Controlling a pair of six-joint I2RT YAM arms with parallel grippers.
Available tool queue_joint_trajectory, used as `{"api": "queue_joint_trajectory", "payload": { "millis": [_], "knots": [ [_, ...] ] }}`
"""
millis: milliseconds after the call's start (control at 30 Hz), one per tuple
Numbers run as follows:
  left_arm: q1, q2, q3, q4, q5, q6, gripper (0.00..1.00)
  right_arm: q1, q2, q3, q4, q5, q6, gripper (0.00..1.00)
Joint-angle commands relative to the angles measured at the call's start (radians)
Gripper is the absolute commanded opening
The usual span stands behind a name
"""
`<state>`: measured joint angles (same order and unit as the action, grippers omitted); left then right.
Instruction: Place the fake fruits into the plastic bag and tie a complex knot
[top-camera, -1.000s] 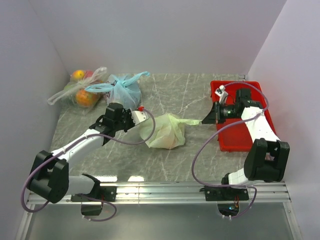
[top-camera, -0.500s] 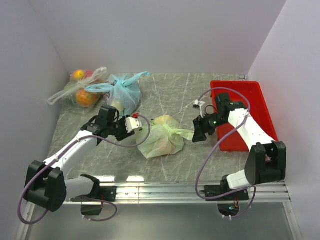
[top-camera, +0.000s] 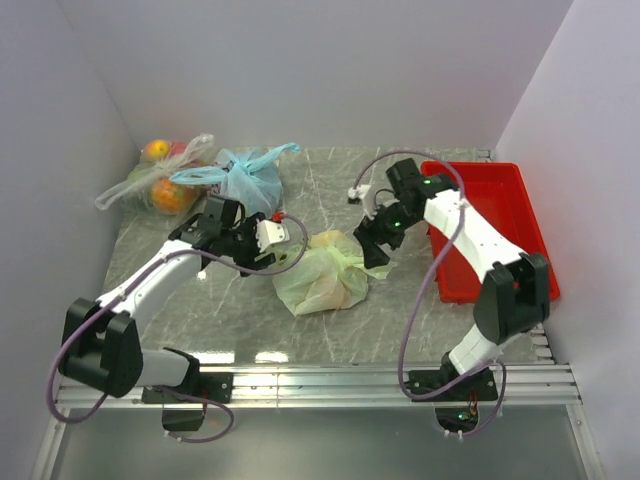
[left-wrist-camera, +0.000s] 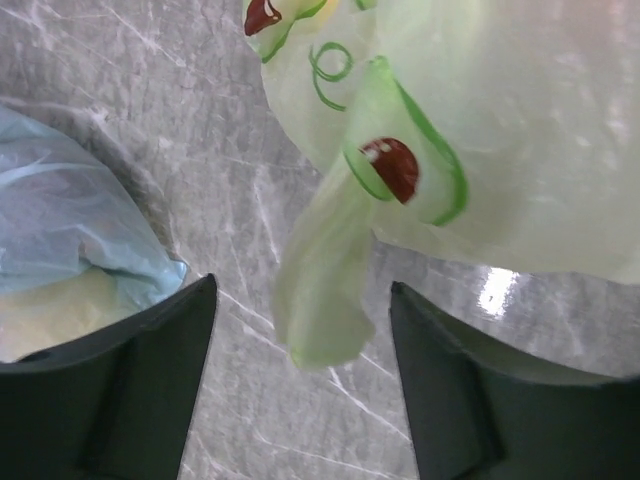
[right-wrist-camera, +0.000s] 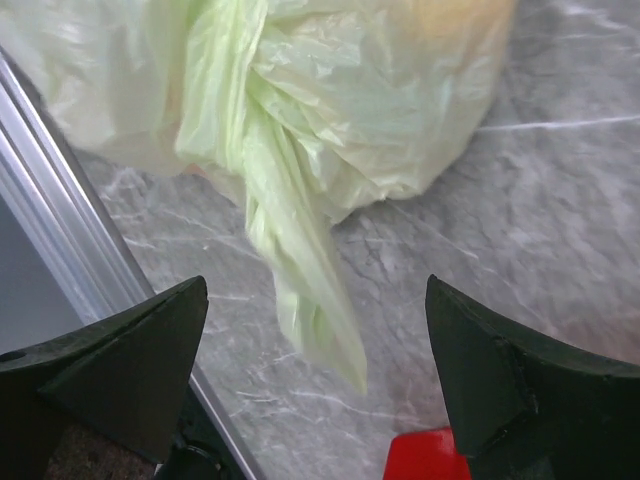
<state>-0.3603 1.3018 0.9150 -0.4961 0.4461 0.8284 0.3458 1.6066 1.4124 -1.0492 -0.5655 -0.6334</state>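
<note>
The pale green plastic bag (top-camera: 322, 278) lies bunched on the marble table between both arms. The fake fruits show only as a yellow-orange tint through its film (right-wrist-camera: 462, 18). My left gripper (top-camera: 272, 236) is just left of the bag and stands open. In the left wrist view (left-wrist-camera: 300, 290) a loose green handle tail (left-wrist-camera: 322, 270) hangs between its fingers, untouched by either. My right gripper (top-camera: 372, 242) is just right of the bag, also open. Seen from the right wrist (right-wrist-camera: 316, 285), a twisted green tail (right-wrist-camera: 300, 270) lies free between its jaws.
A light blue tied bag (top-camera: 245, 182) sits close behind the left gripper. A clear bag of orange and red fruits (top-camera: 160, 182) is at the back left corner. A red tray (top-camera: 495, 235) stands at the right, beside the right arm.
Both grippers have opened and let go of the green bag's tails. The right arm has swung left from the tray to the bag. The stretched bag has slackened into a heap.
</note>
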Motion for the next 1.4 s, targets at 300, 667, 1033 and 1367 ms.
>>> {"api": "queue_joint_trajectory", "payload": {
  "millis": [300, 667, 1033, 1367],
  "knots": [
    [-0.032, 0.206, 0.097, 0.033, -0.02, 0.074, 0.13, 0.055, 0.102, -0.125, 0.146, 0.147, -0.025, 0.68],
    [0.128, 0.061, 0.036, 0.169, -0.104, -0.212, 0.0, -0.144, -0.043, -0.227, 0.235, 0.25, 0.072, 0.0],
    [0.422, 0.034, -0.053, 0.221, -0.084, -0.137, 0.0, -0.403, -0.083, -0.326, 0.294, 0.34, -0.045, 0.0],
    [0.281, 0.039, -0.087, 0.192, -0.063, -0.1, 0.0, -0.278, -0.03, -0.346, 0.304, 0.21, 0.052, 0.0]
  ]
}}
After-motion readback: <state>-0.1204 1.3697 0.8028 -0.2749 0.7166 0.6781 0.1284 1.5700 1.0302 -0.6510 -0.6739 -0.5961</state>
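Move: Just below the left hand, between its open fingers, is the bag's left ear, about 4 cm down, 2 cm ahead and 2 cm right; the fruit-filled bag body lies some 13 cm right and 2 cm back, the blue bag 18 cm ahead and 4 cm left. The right ear hangs about 7 cm under the right hand and 1 cm back, in line sideways; the red tray's middle is some 24 cm right of that hand and 5 cm ahead. Sinking onto the bag's ears, the left hand about 4 cm and the right about 7 cm, both hands pinch them shut almost together. They then pull apart, each 4 cm or so outward from the bag while rising and going forward, and finally ease down and back about 4 cm, still gripping; the left wrist rolls its left side down some 15 degrees. ##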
